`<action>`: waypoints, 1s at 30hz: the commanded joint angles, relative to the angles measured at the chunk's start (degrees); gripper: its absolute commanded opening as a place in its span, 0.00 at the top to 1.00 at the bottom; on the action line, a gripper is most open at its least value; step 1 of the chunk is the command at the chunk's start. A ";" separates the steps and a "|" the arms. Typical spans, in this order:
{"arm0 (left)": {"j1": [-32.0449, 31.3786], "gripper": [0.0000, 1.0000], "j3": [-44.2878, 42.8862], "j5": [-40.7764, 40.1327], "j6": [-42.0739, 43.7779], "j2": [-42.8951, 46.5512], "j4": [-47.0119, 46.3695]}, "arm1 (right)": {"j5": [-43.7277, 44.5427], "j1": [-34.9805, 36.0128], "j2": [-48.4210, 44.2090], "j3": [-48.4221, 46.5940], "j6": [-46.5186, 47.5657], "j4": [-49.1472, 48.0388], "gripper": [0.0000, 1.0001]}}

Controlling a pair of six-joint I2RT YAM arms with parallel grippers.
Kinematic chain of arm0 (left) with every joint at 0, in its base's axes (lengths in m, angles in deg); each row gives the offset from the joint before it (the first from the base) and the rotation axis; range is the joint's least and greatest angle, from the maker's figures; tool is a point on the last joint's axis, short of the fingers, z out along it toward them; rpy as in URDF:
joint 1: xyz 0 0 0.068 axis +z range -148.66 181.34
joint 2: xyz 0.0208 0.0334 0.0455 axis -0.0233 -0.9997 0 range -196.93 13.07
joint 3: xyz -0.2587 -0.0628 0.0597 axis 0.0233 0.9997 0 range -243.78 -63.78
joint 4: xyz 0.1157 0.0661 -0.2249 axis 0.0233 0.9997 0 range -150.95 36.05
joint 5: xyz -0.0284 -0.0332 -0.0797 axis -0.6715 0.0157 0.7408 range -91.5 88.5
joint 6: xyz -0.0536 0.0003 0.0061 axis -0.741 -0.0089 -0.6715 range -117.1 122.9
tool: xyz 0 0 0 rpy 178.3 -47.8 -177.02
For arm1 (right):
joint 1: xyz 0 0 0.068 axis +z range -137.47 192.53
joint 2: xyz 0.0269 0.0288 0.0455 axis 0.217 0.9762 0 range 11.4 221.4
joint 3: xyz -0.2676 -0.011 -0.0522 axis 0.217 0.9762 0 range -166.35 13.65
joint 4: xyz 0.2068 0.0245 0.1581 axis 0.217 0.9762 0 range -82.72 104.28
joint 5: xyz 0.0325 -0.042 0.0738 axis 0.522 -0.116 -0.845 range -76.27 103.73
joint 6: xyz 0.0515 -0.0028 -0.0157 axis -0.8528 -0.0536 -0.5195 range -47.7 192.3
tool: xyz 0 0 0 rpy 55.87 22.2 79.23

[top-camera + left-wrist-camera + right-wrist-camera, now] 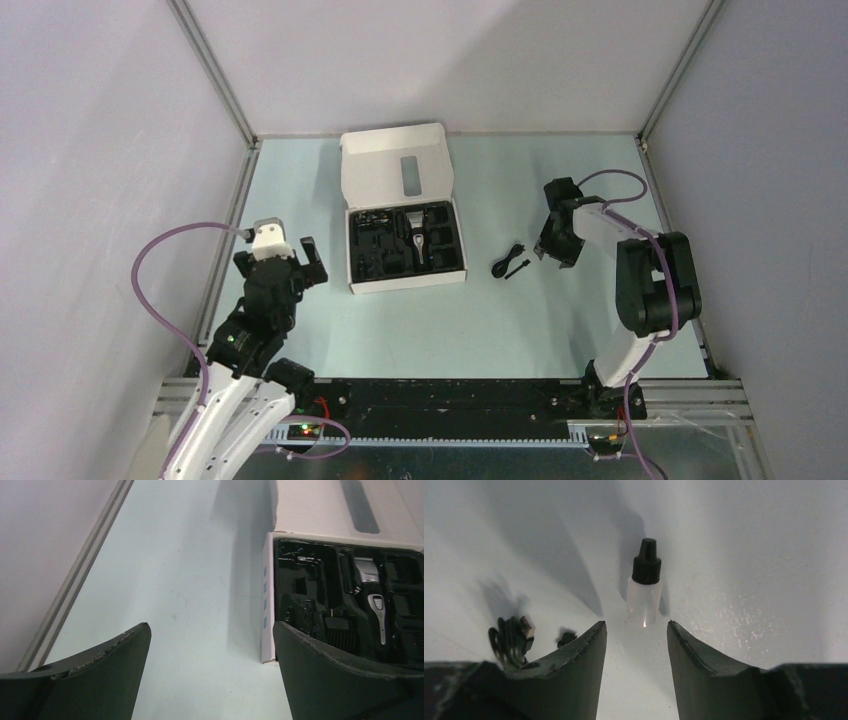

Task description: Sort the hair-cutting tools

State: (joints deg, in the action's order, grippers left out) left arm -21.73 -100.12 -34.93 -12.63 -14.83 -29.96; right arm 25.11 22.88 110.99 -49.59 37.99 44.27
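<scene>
The hair-cutting tools are split between two places. The silver-and-black clipper (416, 235) (372, 597) and a black comb attachment (340, 630) lie in the black tray of the open white box (407, 283). A black coiled cord (503, 263) (511, 637) and a thin black brush (518, 268) lie on the table right of the box. My right gripper (553, 250) (636, 625) hovers just right of them, jaws partly apart and empty. A small clear bottle with a black cap (644, 597) lies just beyond its fingertips. My left gripper (300, 258) (211, 625) stands open and empty left of the box.
The box lid (397, 175) stands up behind the tray. Metal frame rails (222, 80) and grey walls bound the pale table on the left, back and right. The box's left wall (267, 605) is close to my left gripper's right finger.
</scene>
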 commanded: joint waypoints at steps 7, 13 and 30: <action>-0.23 0.02 -3.91 -2.11 -5.34 -0.66 5.23 | 1.11 -1.46 4.24 -2.20 -1.55 -0.24 0.56; -0.29 0.02 -2.38 -3.34 -3.70 -0.42 4.49 | 1.84 -1.57 4.73 -2.16 -1.47 0.03 0.67; -0.23 0.02 -4.62 12.71 -6.69 -3.21 2.53 | 8.22 11.92 -11.13 -0.98 0.35 1.13 0.94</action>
State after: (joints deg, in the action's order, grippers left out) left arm -21.80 -101.54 -29.21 -17.81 -17.49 -24.48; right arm 29.89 29.09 106.12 -50.29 37.53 45.51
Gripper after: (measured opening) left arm 0.984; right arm 0.232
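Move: The small oil bottle lies between the right hand's open fingers, its middle about 3 cm ahead, 1 cm to the right and some 2 cm below, cap pointing forward. From that hand the little brush lies roughly 9 cm left and 3 cm back, and the coiled cable about 12 cm left, level with the hand. From the left hand the bottle is some 65 cm to the right, 10 cm ahead and 20 cm below. The right fingers, half open at first, close on the oil bottle near its base end and pinch its clear body, the hand settling the last centimetre or so as they shut. It then lifts about 4 cm, fingers keeping their grip, and swings roughly 3 cm left towards the cable and box. The left hand, still wide open, sinks some 2 cm and ends drifting right. ##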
